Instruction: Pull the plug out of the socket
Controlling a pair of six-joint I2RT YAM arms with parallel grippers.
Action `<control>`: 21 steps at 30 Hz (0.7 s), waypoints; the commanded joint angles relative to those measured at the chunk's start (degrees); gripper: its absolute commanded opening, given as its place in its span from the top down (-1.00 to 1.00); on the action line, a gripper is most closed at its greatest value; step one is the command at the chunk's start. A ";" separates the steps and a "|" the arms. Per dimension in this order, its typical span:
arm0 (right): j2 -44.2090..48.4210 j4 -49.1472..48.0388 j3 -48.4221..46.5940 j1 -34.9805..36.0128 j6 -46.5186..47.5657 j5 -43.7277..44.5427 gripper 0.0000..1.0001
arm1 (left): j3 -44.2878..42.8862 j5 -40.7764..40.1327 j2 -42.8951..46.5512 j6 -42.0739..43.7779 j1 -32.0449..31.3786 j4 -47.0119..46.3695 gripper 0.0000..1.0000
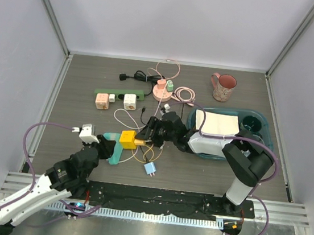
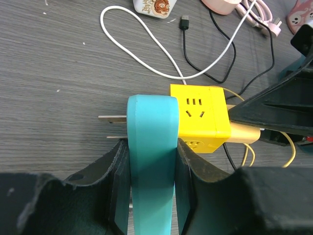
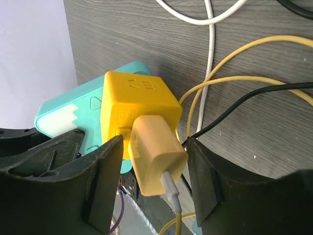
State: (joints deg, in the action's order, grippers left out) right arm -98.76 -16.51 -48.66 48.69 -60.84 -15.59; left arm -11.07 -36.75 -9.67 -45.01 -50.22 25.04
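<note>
A pale yellow plug (image 3: pixel 156 154) with a yellow cable sits in the side of a yellow cube socket (image 3: pixel 139 105). The cube is joined to a teal adapter body (image 2: pixel 150 147). My left gripper (image 2: pixel 151 169) is shut on that teal body, with both pads flat against its sides. My right gripper (image 3: pixel 154 161) is open and straddles the plug, with a narrow gap on each side. In the top view the socket (image 1: pixel 126 138) lies mid-table, with the left gripper (image 1: pixel 106 146) at its left and the right gripper (image 1: pixel 146 133) at its right.
Loose white, black and yellow cables (image 3: pixel 210 88) lie around the socket. A small blue plug (image 1: pixel 150 169) is near the front. Behind are a green power strip (image 1: pixel 120 93), a pink round socket (image 1: pixel 161 89) and a pink mug (image 1: pixel 224 87). A teal basin (image 1: pixel 258 130) stands at the right.
</note>
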 commanded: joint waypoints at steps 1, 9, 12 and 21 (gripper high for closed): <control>-0.38 -5.11 -2.13 0.36 -1.47 -0.93 -0.12 | -0.62 0.10 0.62 -1.39 -0.06 -9.22 1.00; 0.94 -5.81 -1.52 0.36 -0.86 -0.23 0.83 | -1.84 -2.97 -2.09 -1.65 -0.14 -6.23 1.00; 1.20 -4.32 -1.87 0.44 -0.16 0.30 0.98 | -2.99 -3.59 -4.73 -1.30 -0.06 -5.97 1.00; 1.55 -3.97 -1.87 0.71 0.46 0.39 0.98 | -11.76 -5.17 -17.21 -0.86 -0.06 -1.93 -0.13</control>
State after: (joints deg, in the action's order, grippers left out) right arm -99.07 -18.00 -48.66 48.36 -62.30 -13.61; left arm -15.70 -37.65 -23.64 -46.37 -50.41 23.40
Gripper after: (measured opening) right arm 0.376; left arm 0.374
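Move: The peach plug lies just between the right hand's open fingers, about 1 cm ahead and 1 cm left of the hand point, at its height. The yellow cube socket it sits in is some 5 cm left and level; the teal block, about 10 cm left and 3 cm back; the blue plug, on the table some 5 cm right, 10 cm back and 5 cm lower. From the left hand, holding the teal block, the peach plug is about 9 cm right and 3 cm ahead. Forward by only about 1 cm, the right hand eases up slightly while its fingers close around the peach plug and pinch it from both sides, then settles back down and keeps its grip. The left hand keeps hold of the teal block, dipping nearly 1 cm, rising a little again and tilting by some 5 degrees. ##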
